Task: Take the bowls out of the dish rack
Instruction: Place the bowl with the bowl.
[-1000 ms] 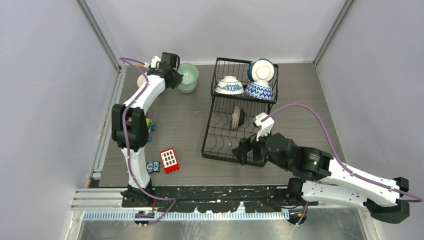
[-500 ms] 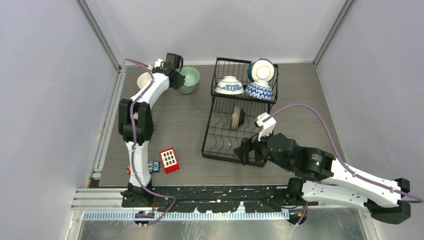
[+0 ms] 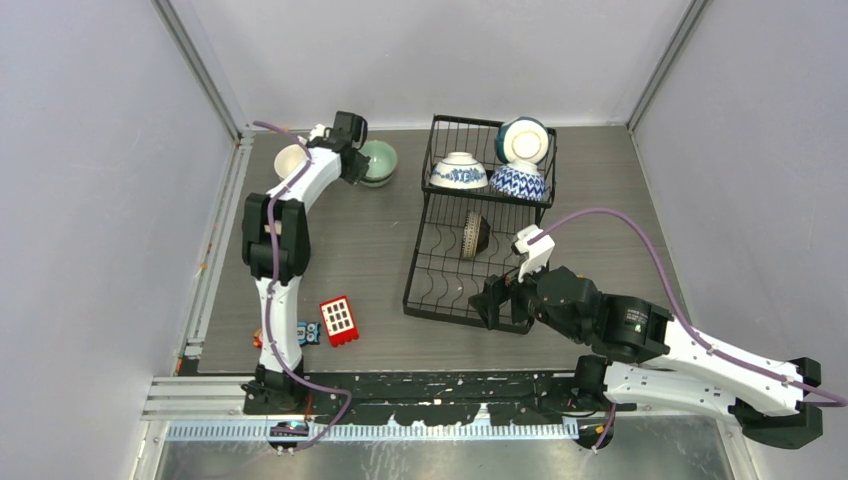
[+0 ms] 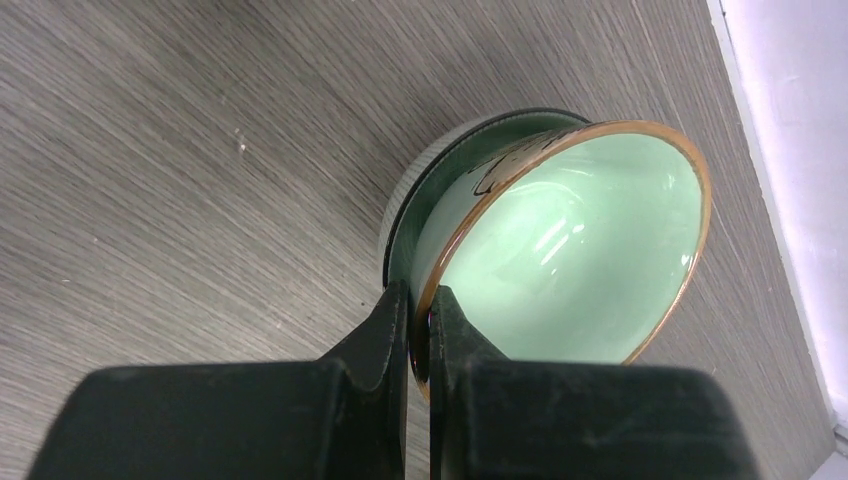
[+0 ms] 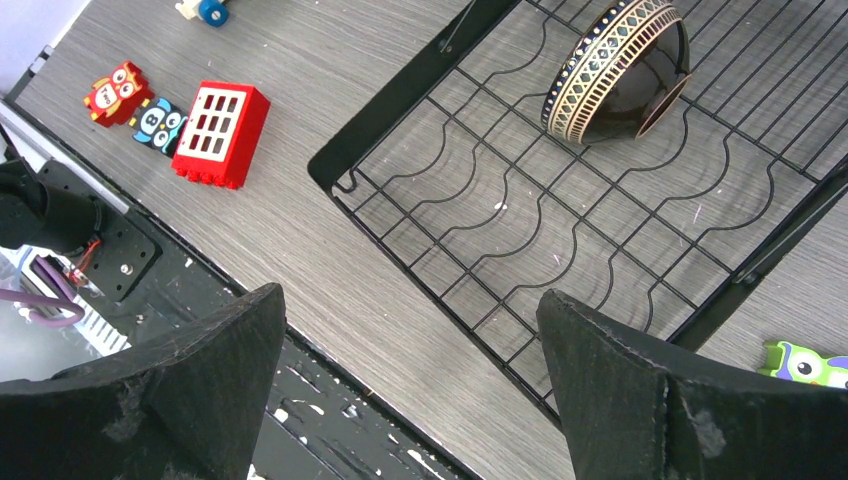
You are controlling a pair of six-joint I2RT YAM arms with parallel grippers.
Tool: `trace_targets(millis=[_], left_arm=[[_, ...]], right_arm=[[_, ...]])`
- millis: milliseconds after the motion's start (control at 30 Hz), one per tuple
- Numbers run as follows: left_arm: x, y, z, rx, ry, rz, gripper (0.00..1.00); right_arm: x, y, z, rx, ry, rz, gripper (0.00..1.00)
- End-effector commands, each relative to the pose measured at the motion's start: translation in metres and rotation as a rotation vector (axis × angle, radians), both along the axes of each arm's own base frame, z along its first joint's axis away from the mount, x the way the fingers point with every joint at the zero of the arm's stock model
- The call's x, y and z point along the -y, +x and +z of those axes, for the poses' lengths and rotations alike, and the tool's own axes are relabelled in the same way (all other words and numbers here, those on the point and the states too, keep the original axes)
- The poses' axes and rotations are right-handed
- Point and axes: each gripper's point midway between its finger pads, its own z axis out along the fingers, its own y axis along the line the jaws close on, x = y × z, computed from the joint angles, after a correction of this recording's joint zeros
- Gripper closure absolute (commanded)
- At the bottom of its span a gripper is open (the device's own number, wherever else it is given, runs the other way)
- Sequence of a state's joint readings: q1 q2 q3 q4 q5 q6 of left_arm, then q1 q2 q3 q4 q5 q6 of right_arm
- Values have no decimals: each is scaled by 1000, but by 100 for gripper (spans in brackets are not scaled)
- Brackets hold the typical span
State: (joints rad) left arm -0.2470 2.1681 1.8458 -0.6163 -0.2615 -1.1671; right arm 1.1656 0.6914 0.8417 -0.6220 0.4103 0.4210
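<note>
My left gripper (image 4: 418,295) is shut on the gold rim of a pale green bowl (image 4: 570,250), one finger inside and one outside. That bowl (image 3: 378,162) sits tilted at the back left of the table, with a darker rim showing beneath it. A cream bowl (image 3: 290,160) stands just left of the arm. The black dish rack (image 3: 430,300) holds three bowls in its upper basket: white with blue (image 3: 459,171), blue patterned (image 3: 518,182) and teal-rimmed (image 3: 523,140). A brown patterned bowl (image 5: 615,70) lies on the lower tier. My right gripper (image 5: 408,300) hangs open over the rack's near corner, holding nothing.
A red toy block (image 3: 338,320) and small colourful toys (image 3: 305,333) lie near the front left. A green owl toy (image 5: 805,362) lies right of the rack. Grey walls close in the table on three sides, and the arm bases line the near edge.
The left arm folded its elbow in and lowered the green bowl slightly, uncovering the cream bowl. The right arm has barely moved.
</note>
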Motion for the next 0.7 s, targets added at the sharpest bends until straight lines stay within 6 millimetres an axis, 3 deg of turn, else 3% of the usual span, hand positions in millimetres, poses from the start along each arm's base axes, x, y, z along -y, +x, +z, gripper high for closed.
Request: trace_targets(millis=[0, 100, 200, 400, 667], left_arm=[[1, 24, 29, 101, -40, 30, 100], [1, 24, 25, 93, -40, 29, 99], [1, 24, 24, 92, -40, 27, 92], [0, 22, 31, 96, -33, 14, 70], [-4, 16, 40, 100, -28, 2, 62]], right_arm=[[1, 4, 17, 37, 35, -18, 0], [2, 5, 18, 42, 31, -21, 0], [2, 5, 18, 44, 29, -22, 0], [0, 6, 19, 46, 27, -22, 0], [0, 7, 20, 47, 32, -23, 0]])
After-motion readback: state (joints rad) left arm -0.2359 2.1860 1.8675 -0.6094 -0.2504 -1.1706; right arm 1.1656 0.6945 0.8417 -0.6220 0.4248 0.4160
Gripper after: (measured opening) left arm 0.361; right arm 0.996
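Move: The left hand grips the near-left rim of the upper green bowl, whose middle is about 3 cm ahead and 3 cm right, level with the fingertips. The bowl below it, the target, is centred some 2 cm ahead, 3 cm right and 4 cm below the hand. The cream bowls stand roughly 19 cm left and 1 cm ahead, 5 cm lower. From the right hand the lower bowl lies about 40 cm ahead, 22 cm left and 17 cm below. The left fingers open about a third, releasing the upper green bowl's rim, as the hand eases 1 cm forward. ##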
